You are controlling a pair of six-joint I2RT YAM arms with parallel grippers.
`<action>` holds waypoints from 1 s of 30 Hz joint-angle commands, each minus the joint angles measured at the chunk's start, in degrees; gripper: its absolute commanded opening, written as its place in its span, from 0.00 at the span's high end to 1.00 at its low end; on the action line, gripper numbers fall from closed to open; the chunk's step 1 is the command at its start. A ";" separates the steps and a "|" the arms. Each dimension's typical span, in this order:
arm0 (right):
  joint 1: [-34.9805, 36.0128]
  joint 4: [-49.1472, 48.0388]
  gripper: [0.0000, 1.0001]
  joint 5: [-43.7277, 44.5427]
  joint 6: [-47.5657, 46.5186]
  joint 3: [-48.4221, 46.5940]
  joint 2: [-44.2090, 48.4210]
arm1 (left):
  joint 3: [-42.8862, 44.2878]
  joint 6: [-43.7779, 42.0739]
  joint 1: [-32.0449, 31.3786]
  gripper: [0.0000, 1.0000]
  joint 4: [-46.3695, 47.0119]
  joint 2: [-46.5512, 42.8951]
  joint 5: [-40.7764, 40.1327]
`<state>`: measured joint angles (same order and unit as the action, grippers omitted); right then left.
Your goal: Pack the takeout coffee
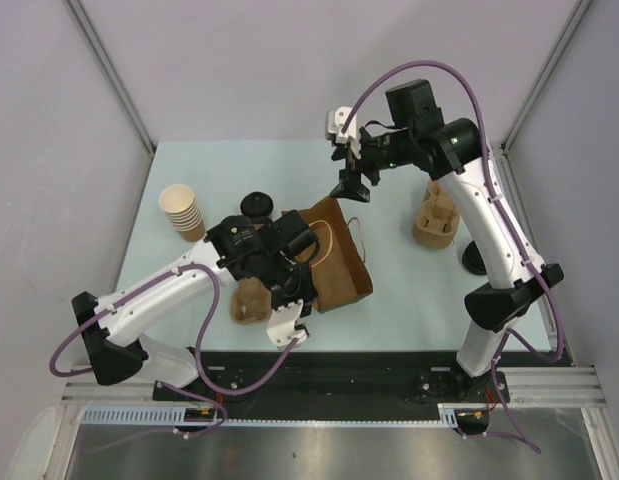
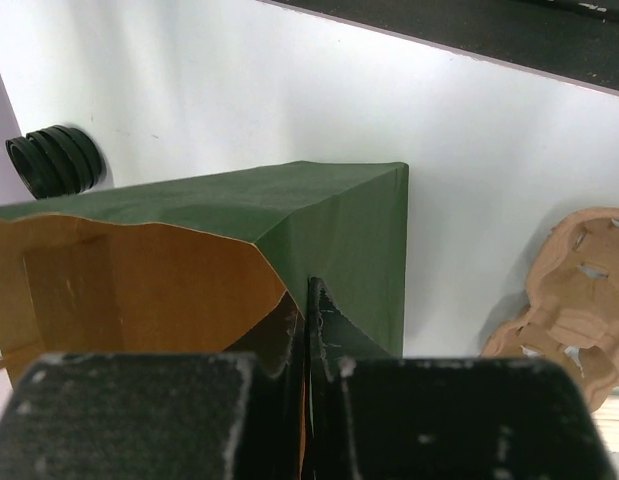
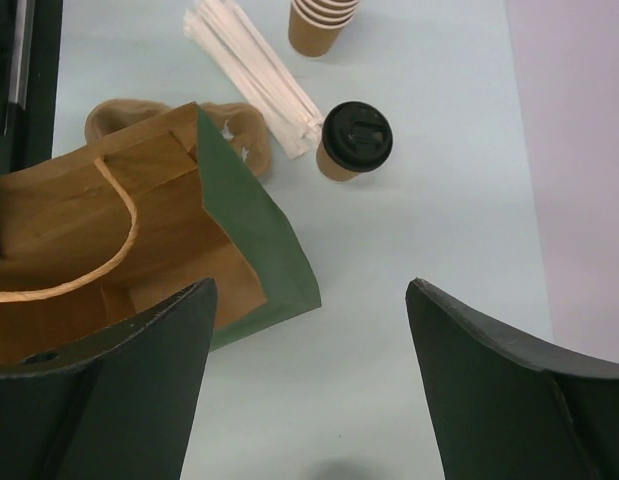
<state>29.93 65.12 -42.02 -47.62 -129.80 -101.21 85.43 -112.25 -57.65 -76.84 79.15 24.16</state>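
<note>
The takeout coffee [image 3: 354, 140], a small tan cup with a black lid, stands on the table left of the bag; it also shows in the top view [image 1: 257, 205]. The green paper bag [image 3: 257, 225] with a brown inside lies tilted with its mouth open, seen in the top view [image 1: 339, 255] as well. My left gripper [image 2: 311, 292] is shut on the bag's rim [image 2: 319, 215], at the bag's near-left side [image 1: 297, 278]. My right gripper [image 3: 309, 290] is open and empty, hovering above the table beyond the bag's far end [image 1: 351, 185].
A stack of lidless cups [image 1: 182, 212] stands at the left. White wrapped straws [image 3: 254, 70] lie between the cups and the bag. One pulp carrier [image 1: 251, 300] lies by the left arm, and stacked carriers [image 1: 436, 220] stand right. Black lids [image 2: 54, 160] sit beyond the bag.
</note>
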 commanded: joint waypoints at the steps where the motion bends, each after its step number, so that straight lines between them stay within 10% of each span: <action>1: 1.97 3.34 0.18 2.47 -6.61 -0.37 -0.92 | 0.35 -31.98 -0.45 0.96 -7.01 0.12 0.97; 15: 6.54 7.12 0.44 9.58 -15.58 0.69 -4.17 | -0.52 -32.69 -0.45 0.94 -5.43 0.04 0.09; 17: 6.45 7.12 0.64 10.38 -15.67 0.51 -4.44 | -1.14 -31.20 -0.36 0.91 -4.12 -0.58 0.09; 19: 6.19 6.95 0.98 11.43 -14.53 0.25 -4.61 | -2.72 -28.57 -0.45 0.81 0.00 -2.06 0.36; 30: -8.21 3.79 1.00 3.00 3.21 -2.04 -2.77 | -10.98 27.02 -0.62 0.01 30.11 -20.52 3.16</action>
<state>26.02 71.20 -34.70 -53.28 -129.69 -105.56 74.65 -106.67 -57.74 -61.69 66.41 22.94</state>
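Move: The left hand is shut on the near left rim of the green bag; the bag's middle lies about 12 cm ahead, 6 cm right and 5 cm below it, while the open right hand has it roughly 6 cm back, straight in sideways line and 20 cm below. The lidded cup stands about 10 cm ahead, 22 cm left and 32 cm below the right hand. The left-side cup carrier is some 17 cm left, 8 cm ahead and 20 cm below the left hand. The right hand sinks about 6 cm and a little left onto the bag's far rim, tipping its fingers some 15 degrees steeper as they close and pinch the rim, then draws it right and forward, about 5 cm each way, turning clockwise. The left hand keeps its grip at the near rim until the right fingers are nearly shut, then opens wide, lets go and rises about 3 cm while starting to tilt away. ##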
